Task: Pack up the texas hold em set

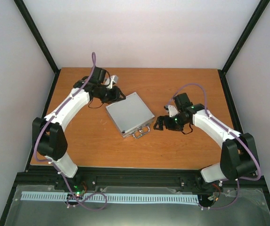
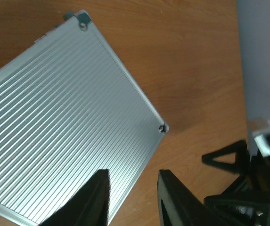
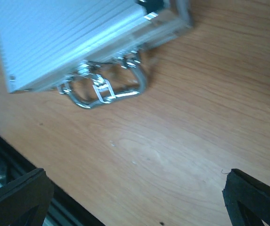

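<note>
The texas hold em set shows only as its ribbed silver case, lying flat with the lid down in the middle of the table; whatever it holds is hidden. Its chrome handle points toward the near edge. My left gripper hovers at the case's far-left edge. In the left wrist view the fingers of this gripper stand slightly apart, one over the lid, one over bare wood, holding nothing. My right gripper sits just right of the handle, spread wide open over the table.
The wooden table is bounded by black frame posts and white walls. A black rail runs along the near edge by the arm bases. The right arm's gripper shows dark at the lower right of the left wrist view.
</note>
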{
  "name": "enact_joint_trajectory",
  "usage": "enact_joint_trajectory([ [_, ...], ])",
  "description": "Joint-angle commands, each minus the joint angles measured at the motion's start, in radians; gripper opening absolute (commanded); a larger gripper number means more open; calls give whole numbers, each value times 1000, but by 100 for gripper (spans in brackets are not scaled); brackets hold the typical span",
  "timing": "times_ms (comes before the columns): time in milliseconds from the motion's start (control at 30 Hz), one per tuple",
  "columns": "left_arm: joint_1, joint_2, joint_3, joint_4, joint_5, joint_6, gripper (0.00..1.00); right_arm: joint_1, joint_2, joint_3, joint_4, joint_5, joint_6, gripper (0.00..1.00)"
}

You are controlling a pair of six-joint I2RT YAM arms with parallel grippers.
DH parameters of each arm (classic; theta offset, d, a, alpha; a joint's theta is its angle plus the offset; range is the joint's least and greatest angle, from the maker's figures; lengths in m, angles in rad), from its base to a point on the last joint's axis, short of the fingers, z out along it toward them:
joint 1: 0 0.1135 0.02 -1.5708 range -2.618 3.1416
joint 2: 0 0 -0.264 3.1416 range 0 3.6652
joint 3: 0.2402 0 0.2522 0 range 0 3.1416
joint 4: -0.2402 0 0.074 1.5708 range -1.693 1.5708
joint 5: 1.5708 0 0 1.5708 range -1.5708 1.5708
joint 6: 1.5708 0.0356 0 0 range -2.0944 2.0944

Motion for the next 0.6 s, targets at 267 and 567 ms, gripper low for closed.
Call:
enact_joint_trajectory([
  [267, -29, -18, -238, 237, 180, -65, 100, 64, 97, -24, 244, -265, -50, 100],
  [567, -30, 19, -244, 256, 233, -79, 100, 159, 147, -94, 413, -261, -10, 100],
])
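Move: The closed case's middle lies some 4 cm to the right of the left hand, level with it fore and aft, and about 17 cm below; the case's handle is roughly 8 cm back and 10 cm right of that hand. From the right hand, its open fingers pointing down and left, the handle lies about 9 cm to the left, hardly 1 cm ahead and some 7 cm lower, with the case's middle about 9 cm ahead and 15 cm left. The right hand keeps its jaws wide open and swings some 8 cm left towards the case's handle, rising slightly at first, then sinking and drawing back a little while it turns about 15 degrees counter-clockwise and its left side rises. Meanwhile the left hand opens from nearly shut to fully wide and comes down some 5 cm towards the lid, drawing back about 4 cm and drifting right, with no contact to be seen for either hand. ##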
